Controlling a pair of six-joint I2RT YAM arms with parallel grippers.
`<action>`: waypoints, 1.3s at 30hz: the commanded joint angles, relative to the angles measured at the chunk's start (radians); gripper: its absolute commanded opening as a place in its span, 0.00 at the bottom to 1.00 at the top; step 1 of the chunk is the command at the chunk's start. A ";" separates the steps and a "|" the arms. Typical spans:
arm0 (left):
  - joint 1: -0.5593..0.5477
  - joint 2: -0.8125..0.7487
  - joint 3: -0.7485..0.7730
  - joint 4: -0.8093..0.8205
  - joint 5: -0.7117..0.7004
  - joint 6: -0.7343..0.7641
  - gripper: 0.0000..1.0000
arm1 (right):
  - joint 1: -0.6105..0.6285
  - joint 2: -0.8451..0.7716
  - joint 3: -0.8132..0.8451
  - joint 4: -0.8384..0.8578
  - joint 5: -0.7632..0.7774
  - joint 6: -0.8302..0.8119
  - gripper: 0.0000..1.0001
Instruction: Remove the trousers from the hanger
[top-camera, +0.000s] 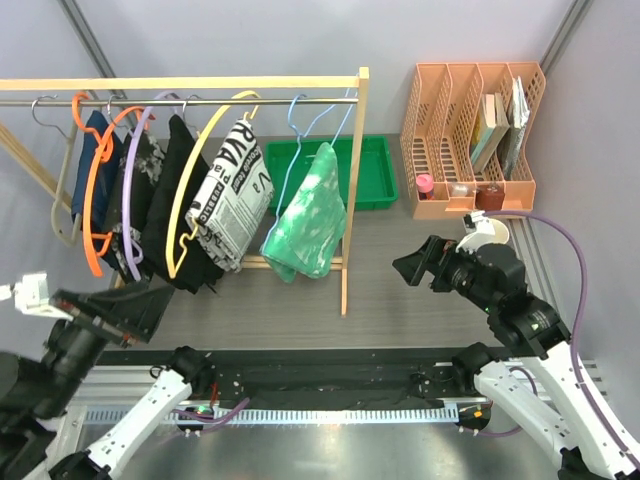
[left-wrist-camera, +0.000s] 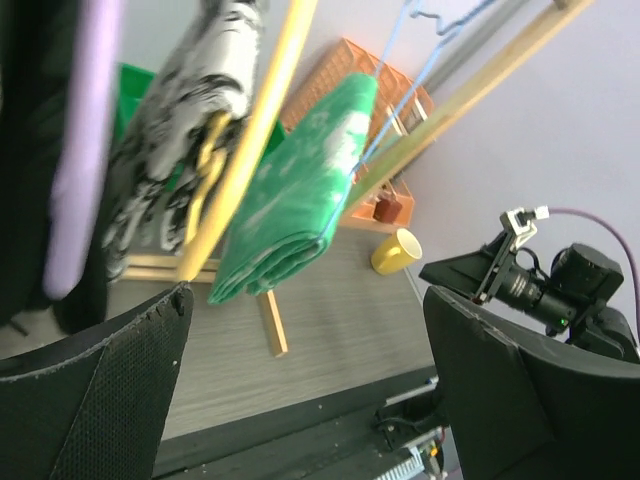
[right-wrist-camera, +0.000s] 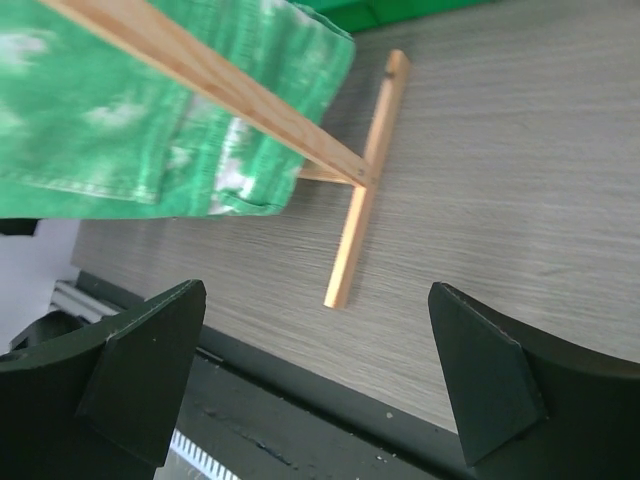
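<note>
The green, white-mottled trousers (top-camera: 308, 215) hang folded over the thin light blue hanger (top-camera: 298, 130) at the right end of the rack's rail. The left wrist view shows the trousers (left-wrist-camera: 300, 190) and the blue hanger wire (left-wrist-camera: 400, 90) ahead and above. My left gripper (top-camera: 150, 305) (left-wrist-camera: 305, 300) is open and empty, high at the left, well short of the trousers. Right of the rack's post, my right gripper (top-camera: 412, 262) (right-wrist-camera: 315, 295) is also open and empty. It faces the trousers (right-wrist-camera: 150, 130) from beyond the post.
The wooden rack (top-camera: 352, 190) also carries dark garments and a newspaper-print one (top-camera: 232, 195) on orange, purple and yellow hangers. Its foot (right-wrist-camera: 360, 225) rests on the table. A green tray (top-camera: 375, 170) lies behind it, with an orange file organiser (top-camera: 470, 130) and a yellow mug (left-wrist-camera: 395, 250) at the right.
</note>
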 joint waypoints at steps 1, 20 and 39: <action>0.000 0.180 0.086 0.166 0.145 0.094 0.96 | -0.003 0.016 0.103 0.002 -0.103 -0.076 1.00; 0.000 0.780 0.273 0.531 0.297 0.324 0.87 | -0.002 0.017 0.206 -0.058 -0.229 -0.106 1.00; 0.000 0.883 0.141 0.763 0.418 0.331 0.47 | -0.002 -0.048 0.099 -0.032 -0.344 -0.059 0.98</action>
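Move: Ahead and to the right of the left hand, the blue hanger sits about 26 cm forward, 21 cm right and roughly level; the green trousers on it centre about 12 cm lower, 25 cm ahead and 23 cm right. The printed trousers are some 21 cm ahead, 13 cm right and 8 cm below the left hand. From the right hand, the blue hanger is about 9 cm forward, 17 cm left and 13 cm up. Sweeping about 22 cm forward and 20 cm right, the left hand rises some 7 cm, then sinks a little, past the printed trousers to the blue hanger. It swings clockwise and rolls its left side up, each about 20 degrees, its fingers closing to half open around or just short of the hanger's strand. The empty right hand rises and draws back about 5 cm, turning counter-clockwise, fingers open. ##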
